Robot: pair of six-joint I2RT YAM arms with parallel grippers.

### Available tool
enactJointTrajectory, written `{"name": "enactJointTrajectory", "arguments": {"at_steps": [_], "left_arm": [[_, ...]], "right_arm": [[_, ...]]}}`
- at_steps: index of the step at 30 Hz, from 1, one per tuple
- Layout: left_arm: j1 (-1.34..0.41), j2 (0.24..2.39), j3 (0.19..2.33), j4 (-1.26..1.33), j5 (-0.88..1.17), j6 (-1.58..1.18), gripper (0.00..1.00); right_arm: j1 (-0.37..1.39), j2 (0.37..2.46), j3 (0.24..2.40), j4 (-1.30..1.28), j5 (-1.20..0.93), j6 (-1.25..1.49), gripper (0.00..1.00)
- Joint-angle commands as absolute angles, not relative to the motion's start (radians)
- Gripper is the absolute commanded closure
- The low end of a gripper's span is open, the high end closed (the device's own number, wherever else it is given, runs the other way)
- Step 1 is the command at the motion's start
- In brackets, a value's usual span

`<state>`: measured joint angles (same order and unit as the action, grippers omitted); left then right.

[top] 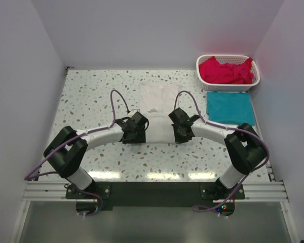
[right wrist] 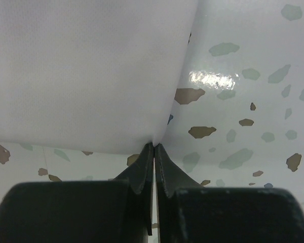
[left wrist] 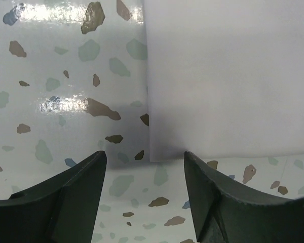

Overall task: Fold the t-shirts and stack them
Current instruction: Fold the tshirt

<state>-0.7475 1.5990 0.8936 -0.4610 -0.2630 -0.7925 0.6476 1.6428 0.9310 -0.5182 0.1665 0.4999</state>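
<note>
A white t-shirt [top: 158,109] lies flat in the middle of the speckled table, folded to a long strip. My right gripper [right wrist: 154,146] is shut on its near right corner [right wrist: 157,137], and the cloth [right wrist: 86,76] lifts slightly there. My left gripper [left wrist: 144,158] stands open just in front of the shirt's near left corner [left wrist: 157,154], with nothing between its fingers. A folded teal t-shirt [top: 229,107] rests at the right. Red-pink t-shirts [top: 225,71] are heaped in the basket.
The white lattice basket [top: 228,86] stands at the far right corner, just behind the teal shirt. Grey walls close in the table on three sides. Purple cables loop above both wrists.
</note>
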Motion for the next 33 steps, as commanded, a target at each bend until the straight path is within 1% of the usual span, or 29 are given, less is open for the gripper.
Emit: {"name": "enactJointTrajectory", "arguments": {"at_steps": [1,2,4,5,8,13,18,22,23,24,25,26,27,28,29,30,31,33], "left_arm": [[-0.750,1.611,0.946,-0.451,-0.267,-0.790,0.33],[-0.750,1.620,0.950,-0.451,-0.268,-0.790,0.37],[-0.750,1.628,0.960,-0.453,-0.265,-0.784,0.40],[-0.750,1.631,0.963,-0.454,-0.264,-0.784,0.44],[-0.752,1.649,0.968,-0.466,-0.262,-0.784,0.50],[-0.752,1.678,0.962,-0.476,-0.252,-0.781,0.53],[-0.752,1.715,0.965,-0.474,-0.244,-0.776,0.59],[-0.750,1.732,0.969,-0.485,-0.244,-0.776,0.67],[-0.750,1.736,0.969,-0.486,-0.242,-0.778,0.71],[-0.752,1.738,0.966,-0.489,-0.235,-0.779,0.73],[-0.750,1.740,0.965,-0.489,-0.232,-0.782,0.75],[-0.753,1.738,0.960,-0.489,-0.229,-0.785,0.80],[-0.753,1.736,0.953,-0.488,-0.224,-0.787,0.83],[-0.755,1.736,0.948,-0.485,-0.221,-0.790,0.86],[-0.756,1.732,0.943,-0.485,-0.216,-0.792,0.90],[-0.758,1.730,0.937,-0.483,-0.212,-0.795,0.92],[-0.761,1.730,0.936,-0.483,-0.209,-0.798,0.94],[-0.764,1.720,0.928,-0.483,-0.206,-0.801,0.96]], "right_arm": [[0.653,1.715,0.873,-0.571,0.193,0.508,1.00],[0.653,1.715,0.873,-0.569,0.193,0.508,1.00],[0.655,1.713,0.874,-0.568,0.193,0.505,1.00],[0.655,1.713,0.874,-0.569,0.195,0.505,1.00],[0.655,1.712,0.876,-0.571,0.195,0.505,1.00],[0.657,1.703,0.876,-0.577,0.193,0.503,1.00],[0.657,1.700,0.884,-0.584,0.193,0.502,1.00],[0.657,1.683,0.899,-0.603,0.192,0.502,1.00],[0.657,1.671,0.902,-0.607,0.193,0.505,0.98],[0.657,1.663,0.905,-0.617,0.192,0.503,0.95],[0.657,1.655,0.914,-0.623,0.193,0.506,0.89],[0.657,1.648,0.919,-0.627,0.193,0.509,0.85],[0.658,1.626,0.923,-0.637,0.193,0.512,0.81],[0.657,1.618,0.934,-0.641,0.192,0.514,0.73],[0.657,1.609,0.940,-0.644,0.187,0.520,0.70],[0.655,1.594,0.945,-0.649,0.186,0.522,0.66],[0.658,1.586,0.954,-0.650,0.183,0.525,0.61],[0.657,1.580,0.960,-0.649,0.166,0.531,0.57]]}}
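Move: The white shirt lies as a long folded strip running away from the robot. Its near left corner is just under the left hand's open fingers, about 1 cm right and 1 cm below. The right hand already pinches the near right corner, with the left corner some 15 cm to its left. The folded teal shirt lies about 19 cm right and 16 cm ahead of the right hand. The left fingers, open at first, close on the shirt's near left corner and pinch it as the hand slides about 2 cm right across the cloth, 1 cm forward and a little down. The right hand stays still with its pinch on the other corner, then late on opens to nearly half and backs off towards the base and slightly right, roughly 1.5 cm. ##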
